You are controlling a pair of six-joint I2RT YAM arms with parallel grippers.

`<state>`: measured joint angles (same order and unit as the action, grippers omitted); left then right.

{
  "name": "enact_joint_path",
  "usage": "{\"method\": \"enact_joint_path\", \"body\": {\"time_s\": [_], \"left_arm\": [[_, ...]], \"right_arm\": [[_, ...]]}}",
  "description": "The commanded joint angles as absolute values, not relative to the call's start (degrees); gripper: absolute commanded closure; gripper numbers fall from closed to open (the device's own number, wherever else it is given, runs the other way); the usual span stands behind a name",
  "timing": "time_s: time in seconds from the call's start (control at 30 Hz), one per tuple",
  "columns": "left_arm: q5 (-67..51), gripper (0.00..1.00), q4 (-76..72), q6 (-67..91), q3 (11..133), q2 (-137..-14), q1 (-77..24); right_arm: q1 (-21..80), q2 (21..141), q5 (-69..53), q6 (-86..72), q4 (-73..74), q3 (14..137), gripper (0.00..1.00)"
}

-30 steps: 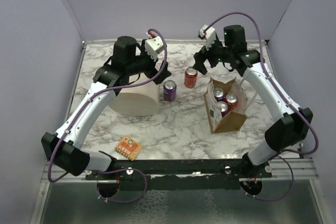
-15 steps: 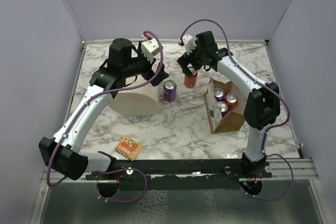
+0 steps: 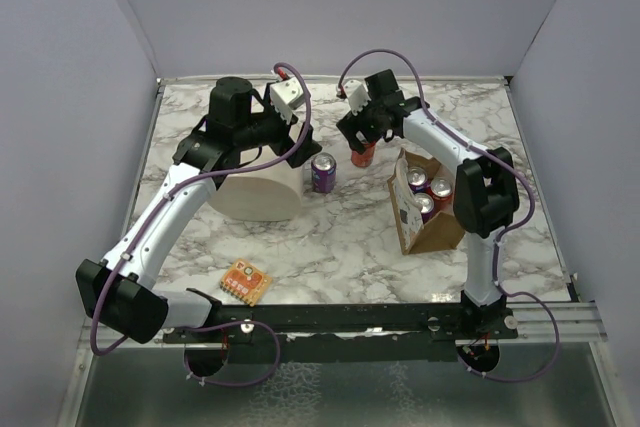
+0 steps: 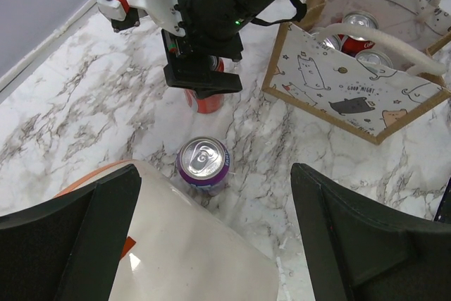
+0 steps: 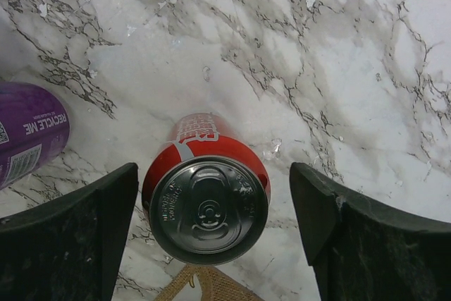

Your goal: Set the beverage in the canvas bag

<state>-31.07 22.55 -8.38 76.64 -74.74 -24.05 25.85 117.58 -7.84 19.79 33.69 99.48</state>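
Note:
A red can (image 5: 208, 188) stands upright on the marble, left of the canvas bag (image 3: 432, 232). My right gripper (image 5: 211, 209) is open and hangs straight over it, one finger on each side with a gap to the can. In the top view this gripper (image 3: 357, 137) covers the top of the red can (image 3: 364, 156). A purple can (image 4: 203, 166) stands a little to the left, below my open left gripper (image 4: 215, 244), which holds nothing. The tan bag (image 4: 338, 93) has cat prints and whitish handles, and holds three cans (image 3: 428, 190).
A large cream tub (image 3: 262, 192) sits under the left arm, right beside the purple can (image 3: 323, 173). An orange packet (image 3: 245, 281) lies near the front edge. Grey walls close in the table at the back and sides.
The right arm has swung left from beside the bag and come down over the red can. Its jaws have narrowed a little. The left arm has hardly moved.

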Motion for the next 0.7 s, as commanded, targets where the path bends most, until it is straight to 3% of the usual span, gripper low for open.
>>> {"method": "enact_joint_path", "body": {"time_s": [0.0,0.4,0.67], "left_arm": [[-33.31,0.10,21.30,-7.82,76.82,-73.90,-23.73],[-33.66,0.10,21.37,-7.56,77.16,-73.89,-23.74],[-34.26,0.09,21.11,-7.31,76.83,-73.91,-23.73]], "right_arm": [[25.93,118.16,-8.97,19.08,34.55,99.76,0.19],[25.88,118.73,-8.66,18.98,36.13,99.47,0.21],[25.85,116.91,-8.69,18.98,36.47,99.49,0.43]]}}
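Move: The red can stands right between the right hand's open fingers, its middle about 4 cm below the hand point and some 1 cm back. From that hand, the purple can is about 10 cm left and 6 cm back, and the canvas bag some 16 cm right and 14 cm back. From the left hand, the red can lies some 12 cm ahead, 14 cm right and 24 cm below. The right hand eases about 1 cm down and back around the red can, its fingers closing onto the sides. ##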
